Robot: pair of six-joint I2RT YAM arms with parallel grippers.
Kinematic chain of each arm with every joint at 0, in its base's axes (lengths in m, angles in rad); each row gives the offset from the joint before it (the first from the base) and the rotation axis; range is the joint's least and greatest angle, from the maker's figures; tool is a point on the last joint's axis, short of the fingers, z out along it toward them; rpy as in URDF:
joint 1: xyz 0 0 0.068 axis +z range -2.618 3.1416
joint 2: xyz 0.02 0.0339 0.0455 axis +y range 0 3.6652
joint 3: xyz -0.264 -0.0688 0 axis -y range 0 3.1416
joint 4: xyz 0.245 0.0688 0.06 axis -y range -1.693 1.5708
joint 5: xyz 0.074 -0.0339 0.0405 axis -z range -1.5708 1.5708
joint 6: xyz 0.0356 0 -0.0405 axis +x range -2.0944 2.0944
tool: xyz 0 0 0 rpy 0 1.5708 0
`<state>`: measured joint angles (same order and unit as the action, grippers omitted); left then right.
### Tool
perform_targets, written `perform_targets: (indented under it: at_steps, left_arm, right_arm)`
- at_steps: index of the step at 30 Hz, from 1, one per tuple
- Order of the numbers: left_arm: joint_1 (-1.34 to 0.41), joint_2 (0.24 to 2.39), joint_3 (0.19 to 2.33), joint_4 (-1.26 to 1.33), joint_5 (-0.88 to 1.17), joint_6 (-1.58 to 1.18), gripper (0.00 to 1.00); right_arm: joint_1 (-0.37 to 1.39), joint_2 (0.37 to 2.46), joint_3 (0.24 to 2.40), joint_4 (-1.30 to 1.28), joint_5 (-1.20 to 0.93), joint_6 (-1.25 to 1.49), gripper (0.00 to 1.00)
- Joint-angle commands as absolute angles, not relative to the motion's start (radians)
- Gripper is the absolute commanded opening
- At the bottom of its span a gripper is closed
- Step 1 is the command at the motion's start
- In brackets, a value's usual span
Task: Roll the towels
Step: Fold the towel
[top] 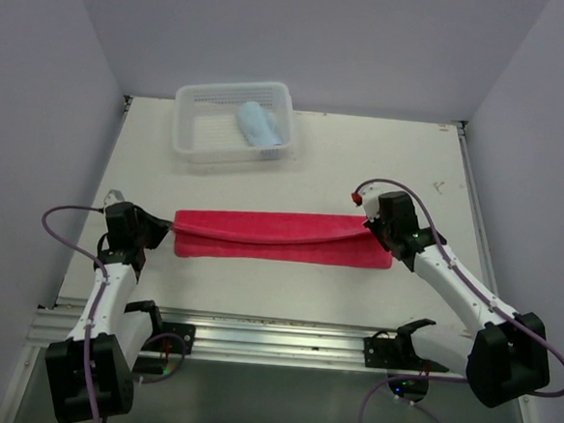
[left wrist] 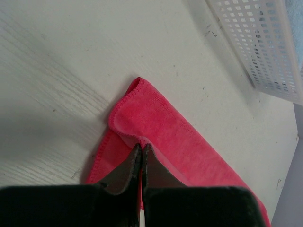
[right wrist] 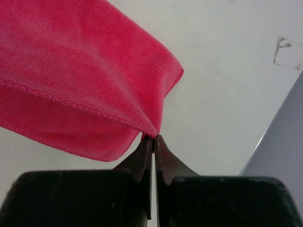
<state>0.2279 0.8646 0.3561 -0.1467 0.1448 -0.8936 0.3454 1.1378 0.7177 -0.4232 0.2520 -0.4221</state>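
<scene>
The pinkish-red towel (top: 280, 237) lies stretched in a long folded band across the middle of the table. My left gripper (top: 167, 229) is shut on its left end, where the upper layer (left wrist: 156, 120) is pinched at the fingertips and folded over the lower one. My right gripper (top: 372, 226) is shut on the right end, with the cloth (right wrist: 80, 66) lifted slightly off the table at the pinch. A rolled light blue towel (top: 258, 125) rests inside the clear plastic basket (top: 194, 147) at the back.
Grey walls close in the table on the left, back and right. The basket's perforated wall (left wrist: 258, 42) stands just beyond the left end of the red towel. A metal rail (top: 264, 334) runs along the near edge between the arm bases.
</scene>
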Motion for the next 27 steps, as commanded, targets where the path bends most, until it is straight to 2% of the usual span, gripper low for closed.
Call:
perform_targets:
  at_steps: [1, 11, 14, 15, 17, 18, 19, 20, 21, 22, 24, 26, 27]
  left_arm:
    - [0.229, 0.842, 0.345, -0.129, 0.143, -0.858, 0.0]
    - [0.229, 0.816, 0.315, -0.132, 0.163, -0.851, 0.0]
    - [0.229, 0.796, 0.301, -0.127, 0.181, -0.842, 0.0]
    - [0.229, 0.782, 0.301, -0.133, 0.193, -0.839, 0.01]
    - [0.229, 0.752, 0.296, -0.141, 0.209, -0.835, 0.15]
    - [0.229, 0.74, 0.295, -0.146, 0.21, -0.833, 0.19]
    - [0.229, 0.729, 0.296, -0.153, 0.213, -0.828, 0.28]
    - [0.229, 0.703, 0.296, -0.159, 0.216, -0.828, 0.33]
    - [0.229, 0.687, 0.296, -0.178, 0.219, -0.828, 0.36]
    - [0.229, 0.675, 0.301, -0.186, 0.219, -0.827, 0.4]
    - [0.229, 0.644, 0.304, -0.21, 0.219, -0.825, 0.43]
    - [0.229, 0.624, 0.314, -0.227, 0.215, -0.822, 0.44]
    - [0.229, 0.624, 0.321, -0.232, 0.212, -0.822, 0.44]
  right_arm:
    - [0.374, 1.143, 0.71, -0.469, 0.313, -0.42, 0.0]
    - [0.44, 1.143, 0.689, -0.509, 0.429, -0.445, 0.05]
    - [0.454, 1.135, 0.684, -0.512, 0.429, -0.446, 0.1]
    - [0.457, 1.131, 0.683, -0.514, 0.43, -0.448, 0.15]
    - [0.466, 1.126, 0.684, -0.525, 0.416, -0.443, 0.24]
    - [0.468, 1.121, 0.684, -0.528, 0.405, -0.44, 0.27]
    - [0.469, 1.109, 0.684, -0.529, 0.393, -0.434, 0.35]
    - [0.469, 1.103, 0.684, -0.531, 0.384, -0.431, 0.38]
    - [0.469, 1.098, 0.686, -0.534, 0.379, -0.425, 0.46]
    - [0.472, 1.091, 0.687, -0.535, 0.374, -0.423, 0.49]
    - [0.471, 1.085, 0.692, -0.54, 0.364, -0.413, 0.51]
    - [0.471, 1.072, 0.698, -0.546, 0.37, -0.4, 0.64]
    - [0.471, 1.071, 0.706, -0.551, 0.373, -0.382, 0.64]
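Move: Straddling the red towel, both hands already hold the near corners of its upper layer. The lower layer's near-left corner lies about 4 cm back from the left hand and 5 cm below; its near-right corner is some 4 cm back from the right hand, 1 cm left and 5 cm below. The fold's far corners sit about 8 cm ahead of each hand, level sideways. The white basket stands roughly 32 cm ahead of the left hand and 13 cm to its right. Drawing the raised layer back the last bit towards the near edge, the right hand goes back about 3 cm and sinks 1 cm, rolling slightly so its left side dips, while its fingers open and let the corner go. The left hand eases back and left a little over 1 cm each, opens to free its corner, then lifts some 2.5 cm as the fingers tip up slightly. ##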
